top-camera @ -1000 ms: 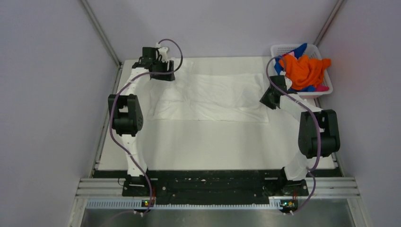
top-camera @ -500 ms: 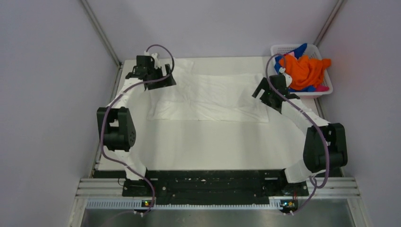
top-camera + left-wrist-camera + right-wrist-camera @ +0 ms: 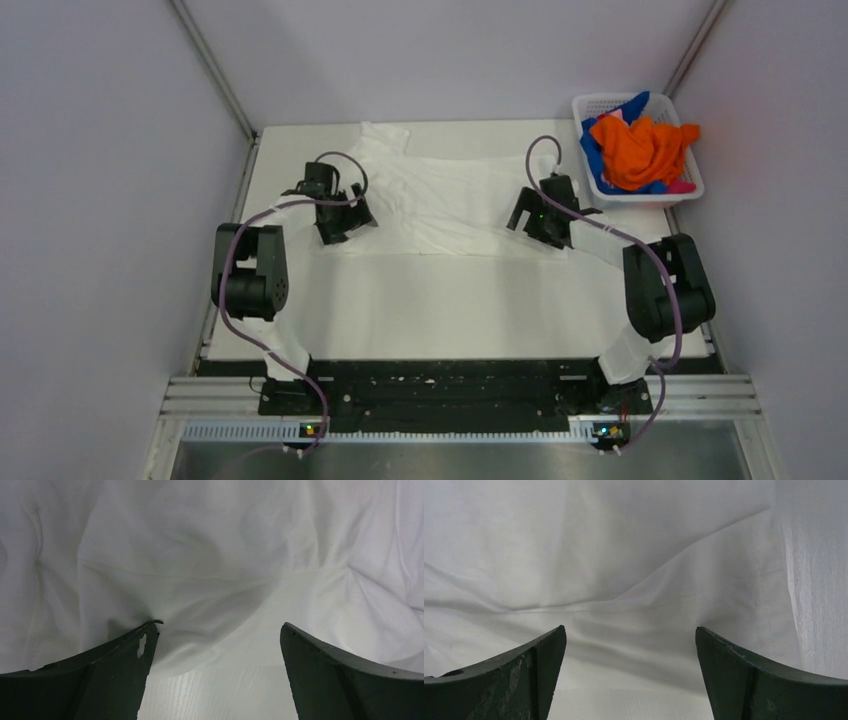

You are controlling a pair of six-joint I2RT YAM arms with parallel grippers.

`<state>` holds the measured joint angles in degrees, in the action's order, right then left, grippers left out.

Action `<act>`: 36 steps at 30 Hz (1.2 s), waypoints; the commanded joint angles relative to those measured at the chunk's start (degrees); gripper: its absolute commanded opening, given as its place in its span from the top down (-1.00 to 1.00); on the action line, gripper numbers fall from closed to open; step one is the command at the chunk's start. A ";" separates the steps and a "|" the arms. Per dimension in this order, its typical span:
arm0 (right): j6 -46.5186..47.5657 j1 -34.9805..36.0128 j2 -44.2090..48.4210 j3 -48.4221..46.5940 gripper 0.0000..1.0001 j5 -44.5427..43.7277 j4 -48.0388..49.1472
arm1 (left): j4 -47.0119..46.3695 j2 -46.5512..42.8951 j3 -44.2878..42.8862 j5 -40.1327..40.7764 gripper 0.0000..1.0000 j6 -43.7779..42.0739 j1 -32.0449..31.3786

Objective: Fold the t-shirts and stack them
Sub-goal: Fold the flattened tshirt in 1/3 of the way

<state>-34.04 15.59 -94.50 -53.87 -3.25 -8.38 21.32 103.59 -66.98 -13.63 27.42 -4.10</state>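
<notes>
A large white t-shirt lies spread and wrinkled across the back of the table. My left gripper hovers open at the shirt's near left corner. In the left wrist view, the left gripper has its left fingertip against the white t-shirt's hem, with nothing between the jaws. My right gripper is open at the near right edge. The right wrist view shows the right gripper spread wide over the white t-shirt, holding nothing. Orange, blue and pink t-shirts are heaped in the basket.
The white lattice basket stands at the back right corner against the wall. Bare white table stretches from the shirt's near edge to the arm bases. Purple walls close in both sides and the back.
Both grippers have opened and let go of the white t-shirt. The left arm has drawn back from the shirt's far side to its near edge. A sleeve now shows at the back left.
</notes>
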 commanded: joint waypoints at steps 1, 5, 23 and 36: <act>0.21 0.43 -0.83 0.75 -0.97 -3.04 0.99 | 2.67 1.21 -0.13 7.35 -0.97 2.27 0.32; -2.44 0.39 0.11 4.38 -0.97 -5.46 0.72 | 4.43 0.24 1.36 9.17 -0.97 2.30 0.49; -12.18 0.46 19.82 24.10 -0.97 -5.10 -8.89 | 8.90 -18.82 25.51 10.76 -0.97 13.32 -0.24; -18.43 0.57 37.66 32.94 -0.97 -2.18 -21.08 | 16.69 -33.64 35.03 12.25 -0.97 20.88 -3.82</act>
<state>-50.04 15.97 -59.53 -24.62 -6.04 -17.28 29.45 72.03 -35.83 -3.77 45.54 -7.16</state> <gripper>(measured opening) 0.985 0.983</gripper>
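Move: The white shirt lies folded under both open hands, its top only 1 to 2 cm below them. Its middle is about 18 cm to the left hand's right and 18 cm to the right hand's left, some 6 cm ahead of each. From the left hand, the sleeve sticking out is roughly 24 cm ahead and 4 cm right, and the table's near edge is about 28 cm straight behind. The laundry basket stands some 27 cm right and 20 cm ahead of the right hand. Both wide-open hands settle a last 1 to 2 cm so their fingertips press down on the shirt, easing 2 to 4 cm outwards, then drag the cloth back towards the table's near edge, the left about 16 cm and the right about 14 cm. Meanwhile the left hand turns some 15 degrees counter-clockwise and the right about as far clockwise. ##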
